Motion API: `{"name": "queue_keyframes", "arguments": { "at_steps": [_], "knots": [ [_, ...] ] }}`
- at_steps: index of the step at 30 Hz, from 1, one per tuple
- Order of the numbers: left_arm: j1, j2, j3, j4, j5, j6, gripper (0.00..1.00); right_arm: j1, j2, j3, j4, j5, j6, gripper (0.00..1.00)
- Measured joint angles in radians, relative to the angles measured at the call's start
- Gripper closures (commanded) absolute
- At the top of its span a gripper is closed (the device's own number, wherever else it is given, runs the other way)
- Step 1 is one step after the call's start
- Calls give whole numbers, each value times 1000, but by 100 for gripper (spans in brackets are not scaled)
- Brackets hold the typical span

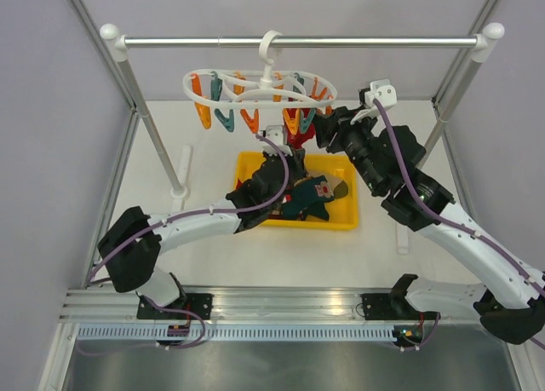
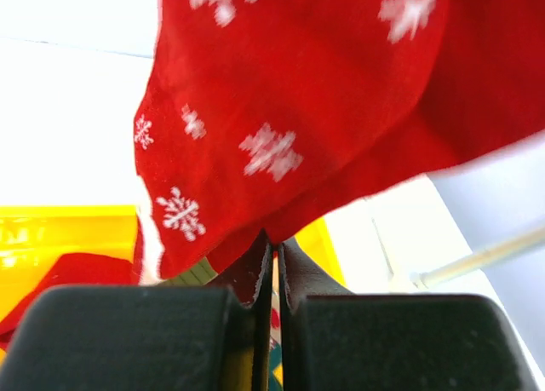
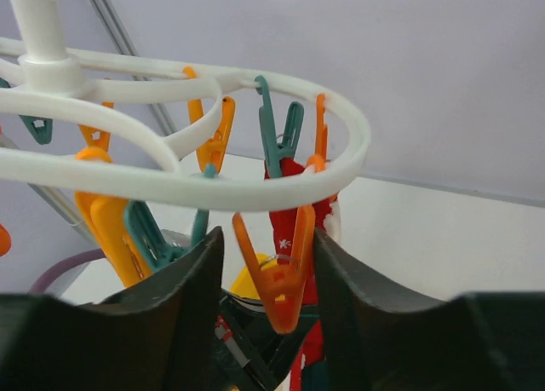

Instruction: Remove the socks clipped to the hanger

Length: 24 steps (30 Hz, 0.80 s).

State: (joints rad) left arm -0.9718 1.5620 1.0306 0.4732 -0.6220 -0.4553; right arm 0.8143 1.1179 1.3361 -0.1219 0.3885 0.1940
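The white oval hanger (image 1: 260, 89) hangs from the rail by its hook, with orange and teal pegs under it. One red sock with white snowflakes (image 1: 300, 138) still hangs from a peg. My left gripper (image 1: 295, 159) is below it, and the left wrist view shows the jaws (image 2: 274, 244) pinched on the red sock's (image 2: 289, 127) lower edge. My right gripper (image 1: 320, 132) is open at the hanger's right end; its fingers (image 3: 266, 238) straddle an orange peg (image 3: 289, 280) under the ring (image 3: 255, 186). The red sock (image 3: 300, 216) hangs just behind that peg.
A yellow bin (image 1: 255, 163) sits on the table under the hanger and holds a dark teal sock (image 1: 308, 197) and a beige striped one (image 1: 339, 189). The metal rail (image 1: 358, 42) with white end knobs spans the back on two slanted uprights (image 1: 157, 140).
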Motion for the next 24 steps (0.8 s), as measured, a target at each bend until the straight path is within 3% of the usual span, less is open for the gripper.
{"name": "queue_keyframes", "arguments": {
  "at_steps": [2,8,16,24],
  "knots": [
    [0,-23,-18,4,31,0,98,0,-16,-6,-7,1,5,35],
    [0,-68,-78,13,146,0,98,0,-63,-28,-27,-8,19,24],
    [0,-118,-129,11,309,0,98,0,-163,-97,-42,-6,31,23],
    [0,-185,-129,-5,441,0,98,0,-220,-123,-71,71,39,29]
  ]
}}
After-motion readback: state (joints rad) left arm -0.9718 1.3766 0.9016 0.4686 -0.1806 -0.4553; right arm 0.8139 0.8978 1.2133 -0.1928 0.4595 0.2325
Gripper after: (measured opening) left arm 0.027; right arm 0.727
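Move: The left hand already pinches the red sock; the orange clip at the hanger's right end lies some 18 cm above it, about 4 cm right and 2 cm back, and the yellow bin about 22 cm below, 3 cm ahead and level sideways. For the right hand that clip sits between the fingertips, about 2 cm ahead, level sideways and in height, with a teal clip roughly 3 cm ahead and 5 cm left. Left pulls the pinched sock back some 7 cm; right hand opens, withdrawing right and back from orange clip. ##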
